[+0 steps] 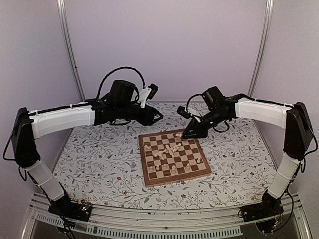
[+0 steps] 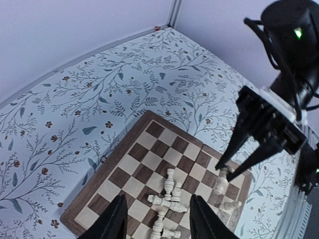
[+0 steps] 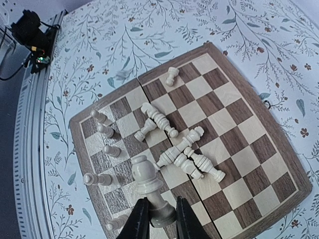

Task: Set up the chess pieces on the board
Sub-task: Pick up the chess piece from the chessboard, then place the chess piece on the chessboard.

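Note:
The board point(image 1: 145, 164) lies on the floral cloth between both arms. My right gripper point(image 3: 158, 221) is shut on one cream chess piece point(image 3: 147, 181), pinching its stem just above the base, over the board's right side. The left wrist view shows that gripper point(image 2: 224, 172) with the piece point(image 2: 221, 185) under its tips. Several chess pieces point(image 3: 184, 149) lie toppled in a heap mid-board. A few pawns point(image 3: 112, 151) stand along one edge of the board point(image 3: 234, 129). My left gripper point(image 2: 158, 214) hangs open above the heap point(image 2: 169, 199), holding nothing.
One piece point(image 3: 171, 76) lies on its side apart from the heap, near the board's edge. The floral tablecloth point(image 1: 99, 154) surrounds the board, and grey walls close in the back and sides. A metal rail point(image 1: 164, 219) runs along the near edge.

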Robot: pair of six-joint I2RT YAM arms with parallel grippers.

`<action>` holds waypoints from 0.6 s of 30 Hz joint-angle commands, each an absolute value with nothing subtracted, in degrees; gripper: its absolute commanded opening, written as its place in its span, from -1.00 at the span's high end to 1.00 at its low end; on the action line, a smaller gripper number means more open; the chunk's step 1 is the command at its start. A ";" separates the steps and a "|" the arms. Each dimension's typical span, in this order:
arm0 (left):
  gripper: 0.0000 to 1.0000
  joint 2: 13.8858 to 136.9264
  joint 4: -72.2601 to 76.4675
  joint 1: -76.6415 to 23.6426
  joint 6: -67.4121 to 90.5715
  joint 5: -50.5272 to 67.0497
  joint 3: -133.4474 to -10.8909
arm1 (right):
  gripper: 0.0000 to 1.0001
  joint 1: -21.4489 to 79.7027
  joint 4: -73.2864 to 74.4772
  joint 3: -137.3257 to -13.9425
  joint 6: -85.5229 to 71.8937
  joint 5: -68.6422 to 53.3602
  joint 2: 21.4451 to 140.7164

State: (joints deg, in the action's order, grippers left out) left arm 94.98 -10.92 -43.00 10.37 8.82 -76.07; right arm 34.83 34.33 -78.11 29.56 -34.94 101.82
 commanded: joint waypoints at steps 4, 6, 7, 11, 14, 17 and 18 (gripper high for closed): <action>0.13 91.95 2.23 -43.15 13.64 28.95 -71.78 | 0.64 32.68 34.26 -82.64 25.02 -45.94 100.35; 0.13 92.89 2.90 -43.15 14.92 31.46 -71.86 | 0.64 32.57 34.43 -83.60 24.41 -46.81 100.45; 0.13 93.43 3.20 -43.20 15.39 32.58 -71.93 | 0.64 32.56 34.52 -83.97 24.23 -47.23 100.52; 0.18 95.49 3.58 -43.78 16.84 35.47 -72.38 | 0.64 32.54 34.69 -84.97 23.53 -48.23 100.89; 0.20 96.39 3.69 -44.57 16.85 36.49 -72.50 | 0.64 32.56 34.72 -85.23 23.40 -48.25 100.91; 0.20 97.53 2.89 -45.44 16.58 37.18 -73.23 | 0.64 32.52 34.72 -85.32 23.30 -48.38 100.80; 0.21 98.08 2.28 -45.70 16.43 37.33 -73.52 | 0.64 32.56 34.74 -85.38 23.25 -48.49 100.74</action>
State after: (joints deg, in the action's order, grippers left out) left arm 95.94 2.02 -44.14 16.19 34.39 -72.27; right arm 32.67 34.46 -83.79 24.08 -46.89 101.54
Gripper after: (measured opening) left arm 0.402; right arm 0.182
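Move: The right gripper already holds a chess piece clear of the board. From the empty left hand this held piece lies about 10 cm to the right, 4 cm back and 9 cm lower. The right hand has the left gripper some 10 cm to its left, 4 cm ahead and 9 cm higher. The pile of lying pieces is 7 cm left, 2 cm back and 11 cm below the right hand; a standing piece is 10 cm back, 2 cm right and 10 cm below. Still pinching the chess piece, the right hand lifts it nearly 6 cm farther from the board, tilting its fingers up about 10 degrees, then eases off. The left hand, open and not yet touching the piece, closes in on it, back about 6 cm and right 5 cm, rising slightly before dipping again, while its wrist swings clockwise some 20 degrees and rolls. ##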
